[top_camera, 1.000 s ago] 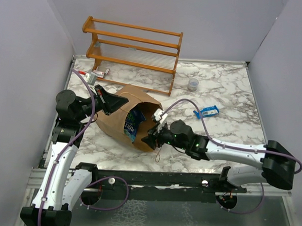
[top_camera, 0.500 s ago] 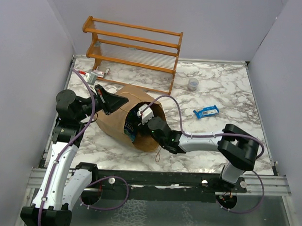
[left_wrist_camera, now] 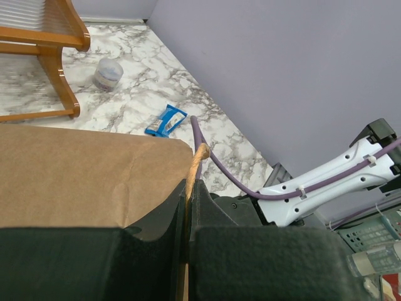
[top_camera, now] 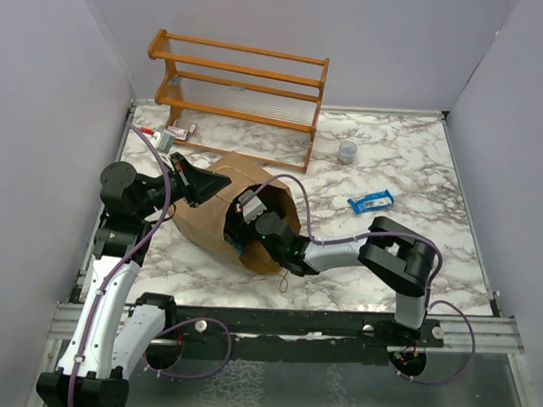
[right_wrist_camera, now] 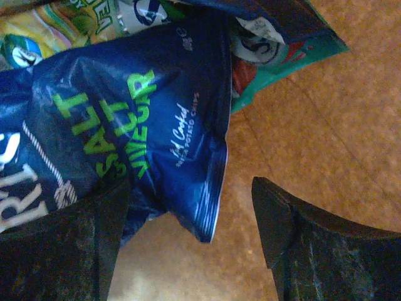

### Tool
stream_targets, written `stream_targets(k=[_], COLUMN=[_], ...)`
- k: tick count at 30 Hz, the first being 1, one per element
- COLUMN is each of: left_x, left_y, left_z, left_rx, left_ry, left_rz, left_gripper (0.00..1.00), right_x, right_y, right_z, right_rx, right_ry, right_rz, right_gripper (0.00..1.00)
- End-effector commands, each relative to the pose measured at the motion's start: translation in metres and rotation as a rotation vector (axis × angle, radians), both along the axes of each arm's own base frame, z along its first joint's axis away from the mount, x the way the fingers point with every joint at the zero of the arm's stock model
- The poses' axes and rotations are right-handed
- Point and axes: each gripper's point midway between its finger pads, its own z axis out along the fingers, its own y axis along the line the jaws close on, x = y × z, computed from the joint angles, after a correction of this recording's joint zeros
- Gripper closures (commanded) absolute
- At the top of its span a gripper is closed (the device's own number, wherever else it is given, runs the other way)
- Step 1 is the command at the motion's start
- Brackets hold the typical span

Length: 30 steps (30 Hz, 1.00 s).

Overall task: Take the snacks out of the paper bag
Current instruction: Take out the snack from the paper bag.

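The brown paper bag [top_camera: 203, 217] lies on its side with its mouth toward the right arm. My left gripper [left_wrist_camera: 190, 188] is shut on the bag's twisted paper handle [left_wrist_camera: 195, 162] and holds the upper edge up. My right gripper [right_wrist_camera: 191, 216] is deep inside the bag, open. The lower corner of a dark blue pouch [right_wrist_camera: 125, 113] hangs between its fingers, against the left finger [right_wrist_camera: 103, 219] and apart from the right one. Behind the pouch lie a teal packet [right_wrist_camera: 294, 47] and a yellow-green packet [right_wrist_camera: 59, 22]. One blue packet [top_camera: 371, 201] lies on the marble outside the bag.
A wooden rack [top_camera: 241, 85] stands at the back. A small clear cup [top_camera: 347, 152] sits right of it, and a red-and-white packet [top_camera: 180, 130] lies at the back left. Purple walls close in the table on three sides. The right forearm [top_camera: 341, 252] stretches across the front.
My right gripper has gone from the bag's mouth deeper into the bag, and its jaws have opened wider. The left gripper and the bag have stayed put.
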Motion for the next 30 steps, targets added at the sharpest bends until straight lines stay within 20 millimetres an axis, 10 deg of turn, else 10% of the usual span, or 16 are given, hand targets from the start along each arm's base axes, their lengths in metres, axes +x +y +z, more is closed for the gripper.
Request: stream_targets(k=[1, 13, 30], left_x=[-0.006, -0.001, 0.02], left_y=[-0.001, 0.001, 0.017], left_z=[0.017, 0.015, 0.006], left_rx=[-0.007, -0.01, 0.028], left_ry=[-0.056, -0.061, -0.039], left_rz=[-0.013, 0.017, 0.162], left_gripper=[1.0, 1.0, 1.0], right_x=[0.016, 0.004, -0.042], right_y=[0.016, 0.037, 0.008], right_z=[0.007, 0.019, 0.078], right_rx=[0.055, 0.092, 0.219], right_ry=[-0.016, 0.077, 0.215], right_rz=[-0.003, 0.089, 0.17], right_gripper=[0.26, 0.98, 0.99])
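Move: The right hand, already inside the paper bag with open fingers, has the near corner of the blue crisp packet just ahead; the packet's middle lies about 6 cm left, 1 cm ahead and level. The chilli packet sits some 9 cm ahead and 5 cm left, about 1 cm lower. From the left hand, which holds the bag handle, the blue crisp packet is roughly 6 cm ahead and 25 cm below, neither left nor right. Right hand edges left, pinches the blue packet's corner, then lifts and backs about 6 cm; left keeps the handle. ##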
